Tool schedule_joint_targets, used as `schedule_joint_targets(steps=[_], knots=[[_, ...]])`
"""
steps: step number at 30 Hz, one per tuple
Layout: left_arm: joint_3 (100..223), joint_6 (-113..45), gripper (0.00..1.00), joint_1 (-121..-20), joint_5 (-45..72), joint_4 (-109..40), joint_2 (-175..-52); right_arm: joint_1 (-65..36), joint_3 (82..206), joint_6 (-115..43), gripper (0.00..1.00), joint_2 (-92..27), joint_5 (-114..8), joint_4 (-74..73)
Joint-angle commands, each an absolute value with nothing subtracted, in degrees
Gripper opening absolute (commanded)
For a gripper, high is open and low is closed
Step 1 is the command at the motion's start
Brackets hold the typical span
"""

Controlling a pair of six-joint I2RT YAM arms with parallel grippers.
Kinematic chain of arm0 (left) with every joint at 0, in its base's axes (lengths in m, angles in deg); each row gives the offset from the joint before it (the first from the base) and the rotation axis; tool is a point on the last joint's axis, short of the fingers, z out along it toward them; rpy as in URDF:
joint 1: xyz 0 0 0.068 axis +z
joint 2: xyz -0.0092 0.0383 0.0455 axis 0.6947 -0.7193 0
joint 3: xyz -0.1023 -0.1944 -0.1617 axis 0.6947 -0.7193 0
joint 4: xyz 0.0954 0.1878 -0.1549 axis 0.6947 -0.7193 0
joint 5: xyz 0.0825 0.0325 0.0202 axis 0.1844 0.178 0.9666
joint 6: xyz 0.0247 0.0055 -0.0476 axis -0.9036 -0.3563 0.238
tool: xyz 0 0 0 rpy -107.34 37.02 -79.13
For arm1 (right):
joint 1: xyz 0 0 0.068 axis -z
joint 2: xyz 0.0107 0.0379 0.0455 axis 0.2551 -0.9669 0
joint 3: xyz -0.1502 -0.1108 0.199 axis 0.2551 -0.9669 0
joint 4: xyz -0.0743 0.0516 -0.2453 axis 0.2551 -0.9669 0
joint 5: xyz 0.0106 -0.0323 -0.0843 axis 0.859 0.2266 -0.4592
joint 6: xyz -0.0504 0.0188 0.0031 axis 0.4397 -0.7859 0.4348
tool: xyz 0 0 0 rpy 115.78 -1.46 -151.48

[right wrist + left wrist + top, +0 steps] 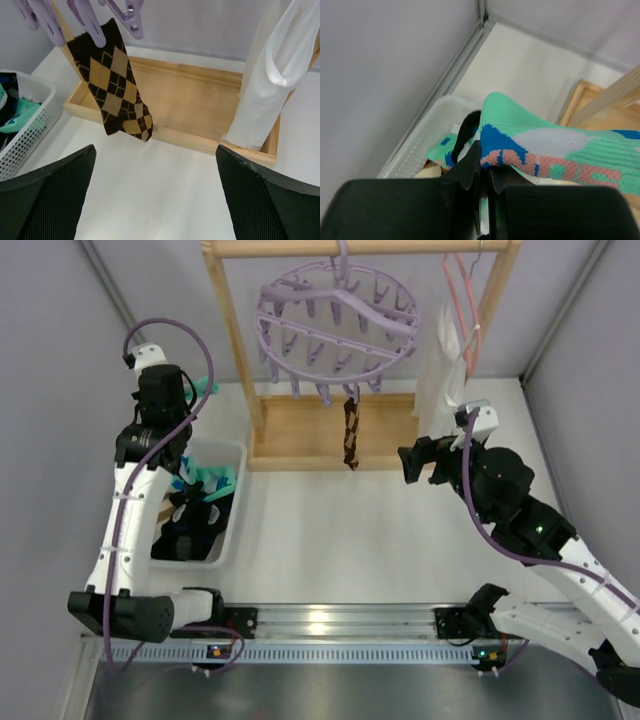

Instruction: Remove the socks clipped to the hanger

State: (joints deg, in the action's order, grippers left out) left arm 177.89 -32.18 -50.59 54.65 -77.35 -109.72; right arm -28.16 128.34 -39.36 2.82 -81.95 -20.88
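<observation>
The lilac round hanger [335, 325] hangs from the wooden rail, most of its pegs bare. One brown and tan argyle sock [351, 433] is still clipped at its front; it also shows in the right wrist view [112, 82] under a lilac peg [92, 25]. My left gripper [485, 160] is shut on a mint-green sock [560, 145] with blue, white and pink patches, held above the white basket [420, 145]. In the top view this gripper [198, 398] is over the basket's far end. My right gripper [420, 462] is open and empty, right of the argyle sock and apart from it.
The white basket [228, 530] at the left holds mint and black socks [195, 520]. The wooden rack's base tray [300, 435] lies under the hanger. A white garment [265, 90] hangs at the right on a thin pink hanger [462, 300]. Grey walls close both sides.
</observation>
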Motion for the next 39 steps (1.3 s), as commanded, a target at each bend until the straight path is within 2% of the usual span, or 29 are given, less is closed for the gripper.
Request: schedule_joint_targets(steps=[1, 4, 7, 13, 19, 24, 25, 26, 28, 29, 33, 34, 35, 37, 39], knots=[[171.36, -28.06, 0.00, -46.21, 45.36, -79.77, -110.99, -27.67, 126.04, -40.46, 0.99, 4.37, -80.21, -19.14], [160.30, -20.33, 0.00, -45.15, 47.30, -76.02, -113.01, -27.67, 123.58, -41.51, 0.99, 4.64, -79.68, -17.90], [150.62, -15.49, 0.00, -44.44, 38.98, -70.39, -116.61, -27.67, 120.86, -42.92, 1.00, 4.20, -78.81, -16.41], [143.92, -7.14, 0.00, -42.69, 49.28, -68.09, -119.00, -27.67, 117.69, -43.62, 0.99, 4.19, -77.66, -15.09], [144.00, -4.84, 0.03, -41.45, 51.52, -68.17, -116.28, -27.67, 116.36, -43.45, 1.00, 5.51, -77.39, -14.38], [146.37, -8.35, 0.35, -41.45, 48.54, -68.26, -106.45, -27.67, 116.27, -42.92, 1.00, 6.22, -78.45, -15.17], [147.07, -9.06, 0.43, -41.45, 47.22, -68.35, -105.29, -27.67, 116.36, -42.92, 0.99, 6.39, -78.80, -15.26], [148.30, -10.72, 0.56, -41.45, 46.16, -68.26, -103.28, -27.76, 116.36, -42.92, 1.00, 6.57, -78.80, -15.35], [149.27, -12.48, 0.67, -41.37, 43.00, -68.52, -101.34, -27.67, 116.54, -43.10, 0.99, 6.83, -78.89, -15.79], [149.71, -12.93, 0.76, -41.45, 42.55, -68.52, -99.06, -27.67, 116.54, -43.18, 0.99, 7.18, -79.06, -15.88], [150.24, -14.60, 0.88, -41.45, 37.39, -68.61, -93.08, -27.67, 116.45, -43.27, 0.99, 8.76, -79.59, -17.19], [150.33, -15.04, 0.90, -41.54, 29.10, -68.18, -92.19, -27.67, 116.27, -43.10, 0.99, 9.20, -79.85, -17.46], [150.25, -15.74, 0.98, -41.89, 24.23, -65.39, -91.66, -27.67, 116.19, -43.01, 1.00, 10.25, -79.77, -17.64], [149.72, -18.28, 0.98, -43.64, 14.73, -61.43, -91.75, -27.67, 115.22, -43.10, 0.99, 11.57, -79.07, -17.64], [146.75, -20.56, 0.98, -54.24, 16.61, -53.62, -90.17, -27.67, 113.56, -43.36, 1.00, 14.03, -78.10, -16.76]])
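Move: The mint sock is already pinched in the left hand; the white basket for it lies almost straight beneath, its middle some 30 cm lower, about 5 cm back and 2 cm left. The wooden rack's left foot stands roughly 20 cm to that hand's right, 11 cm ahead and 34 cm down. From the open right hand, the hanging diamond sock is about 14 cm ahead, 11 cm left and 5 cm lower. The mint sock is lowered fast by the left hand, some 28 cm down and slightly back into the basket, the wrist tipping down about 30 degrees and rolling its left side low. There the fingers open and let go; the hand rises about 20 cm, levels, and swings right out over the basket. Meanwhile the right hand, open and empty, sinks about 8 cm, then eases up and back a little. ##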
